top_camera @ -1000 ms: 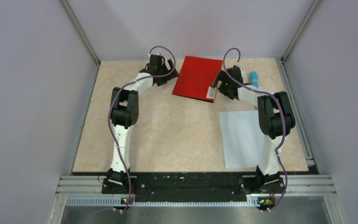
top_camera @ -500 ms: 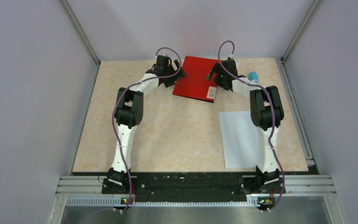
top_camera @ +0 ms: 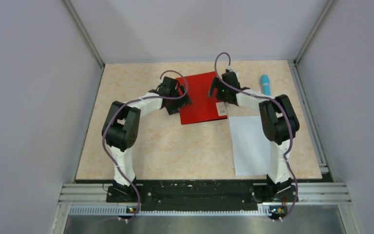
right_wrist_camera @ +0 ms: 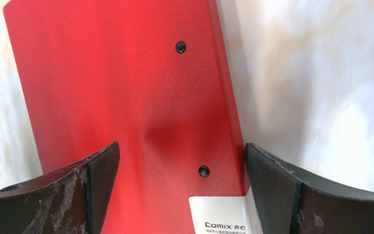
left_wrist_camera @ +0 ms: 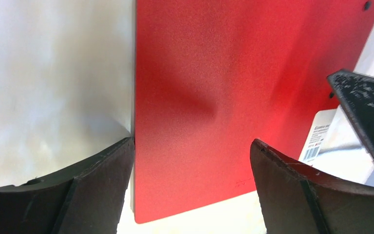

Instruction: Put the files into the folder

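Observation:
The red folder (top_camera: 198,99) lies shut and flat at mid-back of the table, its white label (top_camera: 220,109) at the near right corner. My left gripper (top_camera: 179,100) stands open at its left edge; in the left wrist view, the left gripper (left_wrist_camera: 192,144) has one finger at the edge of the folder (left_wrist_camera: 214,87) and the other over the red cover. My right gripper (top_camera: 218,90) is open at the right edge, and the right gripper (right_wrist_camera: 181,146) straddles the folder (right_wrist_camera: 126,87) above the label (right_wrist_camera: 221,217). The files, a white sheet (top_camera: 250,144), lie near right, partly under the right arm.
A blue pen (top_camera: 265,84) lies at the back right, beyond the sheet. Grey walls close in the table on the left, back and right. The arm bases sit on a black rail (top_camera: 199,191) along the near edge.
The folder has slid toward the near side and turned a little. Both grippers came nearer with it, one at each side edge, and both stay open.

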You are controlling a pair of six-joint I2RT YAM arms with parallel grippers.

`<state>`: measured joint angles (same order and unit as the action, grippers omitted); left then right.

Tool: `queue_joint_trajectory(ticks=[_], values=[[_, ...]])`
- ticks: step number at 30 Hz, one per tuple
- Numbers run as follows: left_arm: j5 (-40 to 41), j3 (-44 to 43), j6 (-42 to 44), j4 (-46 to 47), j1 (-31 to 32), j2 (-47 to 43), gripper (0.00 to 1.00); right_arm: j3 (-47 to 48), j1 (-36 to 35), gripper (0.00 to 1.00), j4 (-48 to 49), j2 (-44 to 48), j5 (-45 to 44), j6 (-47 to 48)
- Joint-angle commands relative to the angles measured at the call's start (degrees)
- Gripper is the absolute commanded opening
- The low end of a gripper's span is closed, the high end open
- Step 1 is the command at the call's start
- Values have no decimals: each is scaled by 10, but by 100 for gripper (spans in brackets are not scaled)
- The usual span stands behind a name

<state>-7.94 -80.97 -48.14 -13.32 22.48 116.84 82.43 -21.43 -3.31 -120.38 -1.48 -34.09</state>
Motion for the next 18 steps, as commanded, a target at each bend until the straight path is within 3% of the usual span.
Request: queue_joint_trajectory(ticks=[1, 8, 14, 18], values=[[13, 128, -28, -45, 42, -100, 91, -113, -63, 97, -31, 74, 57, -31], [64, 275, -37, -74, 66, -256, 91, -223, -139, 97, -21, 179, 40, -48], [119, 293, -12, -146, 57, -331, 93, -255, -214, 97, -50, 235, 16, -50], [135, 283, -3, -180, 51, -350, 93, -259, -237, 97, -95, 273, -63, -13]])
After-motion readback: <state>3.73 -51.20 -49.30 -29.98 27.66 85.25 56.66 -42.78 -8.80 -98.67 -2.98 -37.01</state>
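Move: The red folder lies between the two hands. Its middle is some 8 cm right and 6 cm ahead of the left hand, and about 8 cm left of the right hand and level with it, a touch below both. From the right hand, the white file's middle is roughly 26 cm back and 17 cm right; the blue tube is about 24 cm right and 2 cm ahead. With their outer fingers still against the folder's left and right edges and the grippers staying wide open, both hands drag it back over the table towards the base. The left hand comes back about 18 cm, bearing left as it slows, its left side rolling up; the right comes back some 21 cm and drifts left, turning nearly 20 degrees counter-clockwise. ##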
